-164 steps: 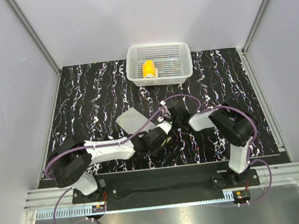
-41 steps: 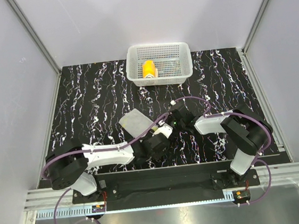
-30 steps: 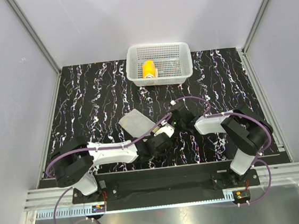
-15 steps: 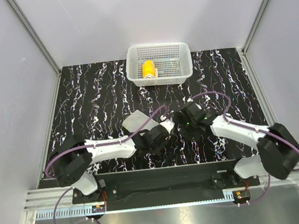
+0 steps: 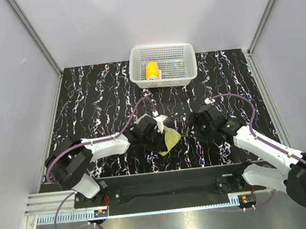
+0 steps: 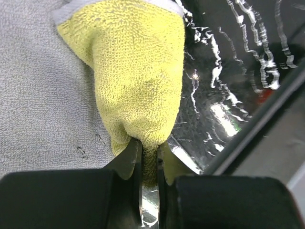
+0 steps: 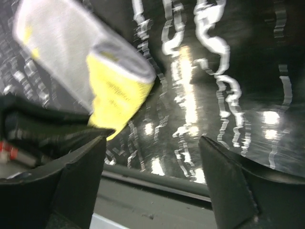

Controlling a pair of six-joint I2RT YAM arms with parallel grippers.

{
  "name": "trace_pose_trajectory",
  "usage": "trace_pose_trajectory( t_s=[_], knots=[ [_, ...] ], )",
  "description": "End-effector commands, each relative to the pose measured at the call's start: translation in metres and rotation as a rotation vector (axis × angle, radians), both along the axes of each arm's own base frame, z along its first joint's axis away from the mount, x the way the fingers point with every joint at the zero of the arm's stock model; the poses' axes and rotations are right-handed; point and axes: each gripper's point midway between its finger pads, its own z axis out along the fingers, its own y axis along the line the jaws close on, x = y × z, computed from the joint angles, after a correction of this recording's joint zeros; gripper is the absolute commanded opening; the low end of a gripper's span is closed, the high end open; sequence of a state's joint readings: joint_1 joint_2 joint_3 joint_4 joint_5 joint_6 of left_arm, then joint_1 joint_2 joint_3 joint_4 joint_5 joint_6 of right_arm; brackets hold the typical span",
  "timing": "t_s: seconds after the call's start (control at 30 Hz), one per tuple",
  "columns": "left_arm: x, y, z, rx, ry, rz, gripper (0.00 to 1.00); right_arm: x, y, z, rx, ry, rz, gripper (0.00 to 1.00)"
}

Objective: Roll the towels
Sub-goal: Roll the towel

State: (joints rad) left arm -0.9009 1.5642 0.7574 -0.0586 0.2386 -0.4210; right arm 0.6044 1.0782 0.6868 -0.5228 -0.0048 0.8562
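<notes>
The light grey towel with a yellow-green patch [image 6: 138, 71] lies folded on the table at my left gripper [image 6: 148, 152], which is shut on its yellow-green fold. From above, a yellow flap of this towel [image 5: 170, 141] shows beside the left gripper [image 5: 160, 134], near the table's front. My right gripper [image 7: 152, 140] is open with nothing between its fingers. It stands to the right of the towel [image 7: 114, 95] and apart from it. The right gripper [image 5: 194, 129] is near the table's middle. The orange towel [image 5: 152, 71] lies rolled in the basket.
The white perforated basket [image 5: 187, 72] stands at the back centre of the black marbled table [image 5: 86, 99]. The table's front edge and a dark rail [image 5: 175, 172] run just below both grippers. Grey walls enclose the left, back and right sides.
The right gripper has opened, let go of the towel and drawn back to the right. The left gripper has stayed shut on the towel, whose yellow side now shows.
</notes>
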Motion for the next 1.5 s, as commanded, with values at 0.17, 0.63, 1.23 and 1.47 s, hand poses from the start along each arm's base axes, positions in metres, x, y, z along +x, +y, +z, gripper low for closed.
trace_pose_trajectory(
  t_s=[0.17,0.63,1.23,1.47],
  knots=[
    [-0.012,-0.011,0.019,-0.323,0.289,-0.047,0.00,-0.010,0.054,0.021,0.262,-0.106,0.212,0.81],
    [0.014,0.011,0.012,-0.531,0.541,0.129,0.00,0.011,0.088,-0.003,0.326,-0.096,0.217,0.75],
    [0.021,0.015,0.005,-0.632,0.644,0.183,0.00,0.036,0.108,-0.043,0.232,-0.054,0.195,0.66],
    [0.019,0.016,0.004,-0.624,0.645,0.175,0.00,0.035,0.108,-0.059,0.215,-0.028,0.191,0.39]
  ],
)
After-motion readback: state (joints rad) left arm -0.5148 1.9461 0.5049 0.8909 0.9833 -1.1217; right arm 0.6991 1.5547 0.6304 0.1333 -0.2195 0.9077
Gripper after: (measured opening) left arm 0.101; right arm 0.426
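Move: The towel's rolled yellow end lies about 8 cm to the right hand's left, 1 cm ahead and 7 cm below. From the same hand, the flat grey part lies some 17 cm left and 4 cm ahead, and the left gripper about 12 cm left and 4 cm back. The left hand already pinches the roll's near side, with the roll's middle roughly 3 cm ahead and 3 cm right, about level with it. The towel's rolled end stays pinched in the left fingers, which turn over by some 50 degrees, swinging from steeply down to nearly level and pointing right, while barely shifting. The right hand sweeps left about 10 cm and sinks some 6 cm onto the roll, tilting slightly, its fingers closing to roughly half open around the roll's right side. ##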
